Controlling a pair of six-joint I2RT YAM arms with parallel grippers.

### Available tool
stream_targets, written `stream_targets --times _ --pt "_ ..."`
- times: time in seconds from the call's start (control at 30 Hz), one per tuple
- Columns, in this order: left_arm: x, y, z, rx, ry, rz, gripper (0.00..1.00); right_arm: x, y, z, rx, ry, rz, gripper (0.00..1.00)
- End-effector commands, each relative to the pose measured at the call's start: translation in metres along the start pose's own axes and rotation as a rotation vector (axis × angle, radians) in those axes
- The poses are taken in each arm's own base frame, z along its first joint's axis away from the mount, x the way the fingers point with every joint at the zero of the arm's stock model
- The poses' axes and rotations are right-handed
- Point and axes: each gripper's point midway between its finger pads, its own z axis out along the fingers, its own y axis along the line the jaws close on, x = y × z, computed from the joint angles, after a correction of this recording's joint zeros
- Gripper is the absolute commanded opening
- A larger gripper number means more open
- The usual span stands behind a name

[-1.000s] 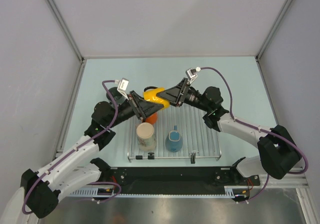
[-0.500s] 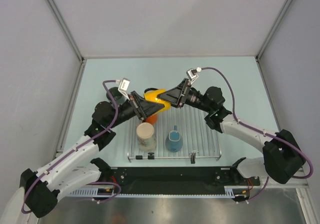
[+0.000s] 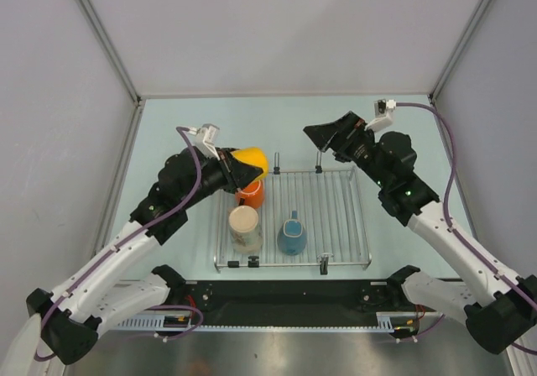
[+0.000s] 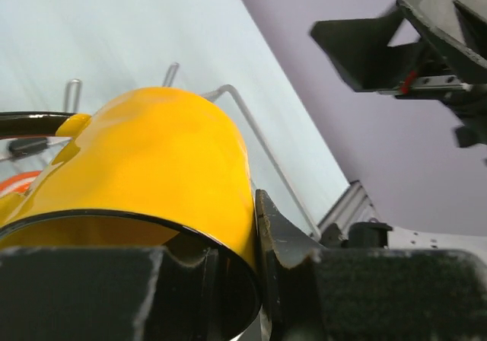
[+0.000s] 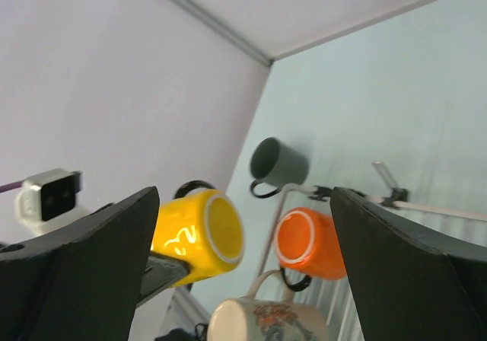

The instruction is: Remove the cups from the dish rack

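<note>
My left gripper (image 3: 243, 171) is shut on the rim wall of the yellow cup (image 3: 250, 159), held tilted above the back left corner of the dish rack (image 3: 340, 216). In the left wrist view the yellow cup (image 4: 152, 158) fills the lower left half of the frame, one finger (image 4: 283, 242) outside its wall. The orange cup (image 3: 250, 195), cream cup (image 3: 244, 227) and blue cup (image 3: 292, 236) stand on the rack. My right gripper (image 3: 315, 134) hangs open and empty behind the rack. The right wrist view shows the yellow cup (image 5: 202, 238), orange cup (image 5: 308, 243), cream cup (image 5: 251, 322) and a dark grey-green cup (image 5: 278, 162) on the table.
Short upright posts (image 3: 318, 159) rise at the rack's back edge, and one (image 3: 324, 263) at its front. Grey walls close in the pale green table (image 3: 394, 133) on three sides. The arms' base rail (image 3: 285, 296) runs along the near edge.
My left gripper closed on the yellow cup and carried it slightly left. My right gripper drew away from the cup to the back right and opened wider.
</note>
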Motion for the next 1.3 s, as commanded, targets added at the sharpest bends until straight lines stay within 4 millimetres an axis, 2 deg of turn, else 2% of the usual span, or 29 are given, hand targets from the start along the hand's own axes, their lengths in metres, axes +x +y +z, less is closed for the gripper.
stream_targets --times 0.0,0.03,0.1,0.13,0.2,0.23,0.27,0.33,0.4,0.43,0.5,0.6,0.8,1.27 --pt "-0.058 -0.016 -0.011 -0.071 -0.123 0.149 0.0 -0.021 -0.046 -0.021 0.307 -0.043 -0.173 1.0" --pt "-0.065 -0.002 -0.01 -0.157 -0.131 0.184 0.0 -0.023 -0.051 -0.024 0.34 -0.049 -0.19 1.0" --pt "-0.079 0.009 -0.021 -0.287 -0.116 0.227 0.01 -0.017 -0.058 -0.033 0.389 -0.025 -0.227 1.0" --pt "-0.089 0.026 -0.027 -0.404 -0.126 0.275 0.0 -0.017 -0.068 -0.039 0.44 -0.031 -0.242 1.0" --pt "-0.095 0.056 -0.04 -0.616 -0.061 0.33 0.0 -0.014 -0.076 -0.047 0.482 -0.032 -0.276 1.0" --pt "-0.1 0.087 -0.048 -0.807 -0.049 0.357 0.0 -0.011 -0.081 -0.05 0.505 -0.019 -0.282 1.0" --pt "-0.099 0.098 -0.062 -0.901 0.008 0.372 0.01 -0.007 -0.087 -0.053 0.52 -0.011 -0.289 1.0" --pt "-0.102 0.121 -0.075 -0.986 0.032 0.361 0.0 -0.004 -0.092 -0.056 0.536 -0.002 -0.297 1.0" --pt "-0.095 0.138 -0.081 -0.996 0.053 0.312 0.01 0.001 -0.098 -0.058 0.549 0.009 -0.299 1.0" --pt "-0.098 0.153 -0.09 -1.031 0.045 0.27 0.0 0.001 -0.1 -0.059 0.555 0.009 -0.3 1.0" --pt "-0.082 0.172 -0.089 -1.036 0.099 0.216 0.0 0.004 -0.104 -0.061 0.564 0.019 -0.303 1.0" --pt "-0.059 0.192 -0.085 -1.066 0.168 0.163 0.0 0.007 -0.108 -0.062 0.572 0.03 -0.311 1.0" --pt "-0.016 0.216 -0.072 -1.063 0.286 0.085 0.0 0.013 -0.115 -0.064 0.586 0.054 -0.313 1.0" --pt "0.038 0.26 -0.046 -1.091 0.422 0.0 0.0 0.026 -0.127 -0.066 0.601 0.083 -0.299 1.0"
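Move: The left hand holds the yellow cup high over the rack's far-left part. The bare table spot left of the rack lies about 6 cm ahead, 17 cm left and 24 cm below it. The grey cup already set out stands some 11 cm farther out than that spot; the orange cup is 6 cm ahead of the hand and 21 cm below. From the empty right hand the spot lies 27 cm left, level in reach and 30 cm down. The left hand, keeping its grip on the yellow cup's wall, lifts a little and swings it about 17 cm to its left and some 6 cm forward, clear of the rack's left side, then sinks to about 18 cm below its starting height towards the bare table on the near side of the grey cup, the wrist turning until the fingers point mostly down. The right hand, empty and wide open, draws off about 8 cm to its right and sinks some 12 cm over the rack's far side, its fingers tipping down and swinging round clockwise to point more forward. ##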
